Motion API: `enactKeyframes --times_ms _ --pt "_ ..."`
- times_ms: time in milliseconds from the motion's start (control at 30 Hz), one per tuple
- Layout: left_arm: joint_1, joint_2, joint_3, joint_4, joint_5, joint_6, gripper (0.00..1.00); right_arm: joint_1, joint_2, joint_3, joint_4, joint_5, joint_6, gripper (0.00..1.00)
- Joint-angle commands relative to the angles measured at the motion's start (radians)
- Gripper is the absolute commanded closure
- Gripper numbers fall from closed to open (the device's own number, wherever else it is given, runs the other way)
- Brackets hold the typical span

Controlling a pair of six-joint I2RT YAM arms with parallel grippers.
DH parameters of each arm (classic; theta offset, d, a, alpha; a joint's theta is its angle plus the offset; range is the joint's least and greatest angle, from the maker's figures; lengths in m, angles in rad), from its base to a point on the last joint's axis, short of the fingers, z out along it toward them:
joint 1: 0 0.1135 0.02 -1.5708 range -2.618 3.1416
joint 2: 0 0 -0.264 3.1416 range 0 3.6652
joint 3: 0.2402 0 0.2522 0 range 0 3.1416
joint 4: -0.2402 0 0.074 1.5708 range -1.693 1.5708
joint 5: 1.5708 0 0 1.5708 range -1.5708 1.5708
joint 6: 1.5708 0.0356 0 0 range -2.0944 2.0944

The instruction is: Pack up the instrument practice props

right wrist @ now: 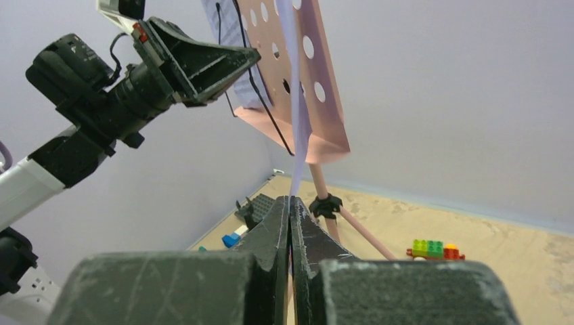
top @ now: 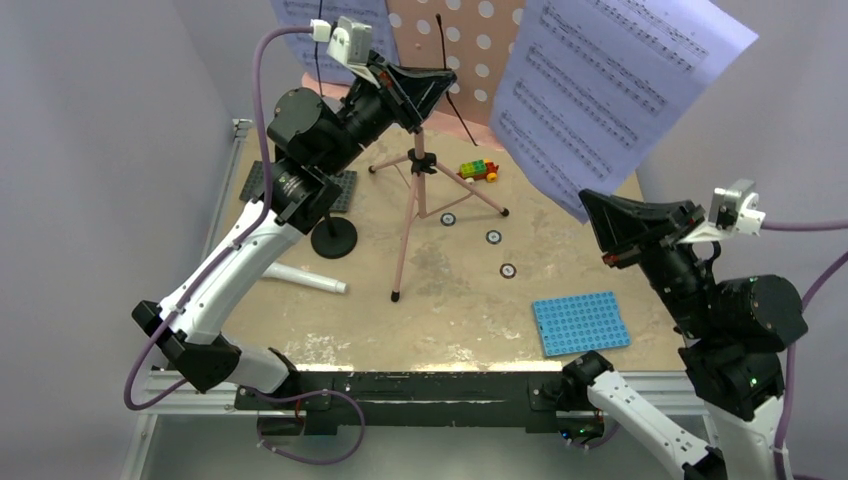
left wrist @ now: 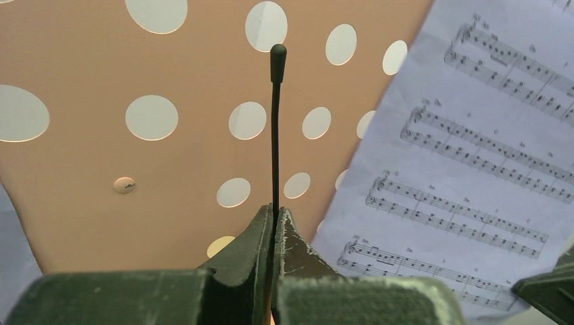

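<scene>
The pink music stand stands on its tripod mid-table, its hole-dotted desk raised at the back. My left gripper is shut on a thin black rod with a rounded tip, just in front of the desk. My right gripper is shut on the lower edge of a lavender sheet-music page, which leans away from the desk. A second page hangs at the desk's left. The black round-based mic stand stands beside the left arm. A small white microphone lies on the table.
A blue studded plate lies at the front right and a grey one under the left arm. Coloured bricks sit behind the tripod legs. Small round markers dot the table. Walls close in on the left, right and back.
</scene>
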Motion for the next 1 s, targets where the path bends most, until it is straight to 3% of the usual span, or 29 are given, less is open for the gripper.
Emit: enactKeyframes --times_ms 0,500,600,767,967 --pt "0.005 -0.023 -0.013 0.049 -0.022 0.020 1.00 -0.005 -0.084 -0.047 -0.067 0.048 -0.014 1.00" --pt "0.006 0.046 -0.003 0.065 -0.031 -0.002 0.98 -0.006 -0.301 -0.077 -0.260 0.045 -0.002 1.00" --pt "0.005 0.048 -0.009 0.073 -0.027 -0.023 0.81 -0.005 -0.311 -0.079 -0.281 0.078 -0.001 1.00" --pt "0.005 0.008 -0.066 0.119 0.005 -0.073 0.34 -0.005 -0.306 -0.127 -0.297 0.132 -0.003 1.00" --pt "0.003 -0.078 -0.149 0.155 0.076 -0.134 0.15 -0.005 -0.288 -0.265 -0.255 0.220 -0.008 1.00"
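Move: The left fingers are shut on the stand's black page clip. The stand's bare right panel lies some 6 cm ahead, 4 cm to their right and about level, with the remaining left page roughly 12 cm to the hand's left and 6 cm ahead. The right hand holds the loose sheet; the light-blue plate lies about 50 cm below it, 11 cm to its right and 2 cm back, the bare panel 20 cm ahead, 13 cm left and slightly higher. Down and back to its right, away from the stand, the right hand draws the sheet it keeps pinched by a corner, sinking about 10 cm in all; it backs some 7 cm, then swings forward about 3 while still sinking and tipping slightly down. The left hand eases forward a little, opens wide to let go of the page clip, then sinks some 3 cm. ##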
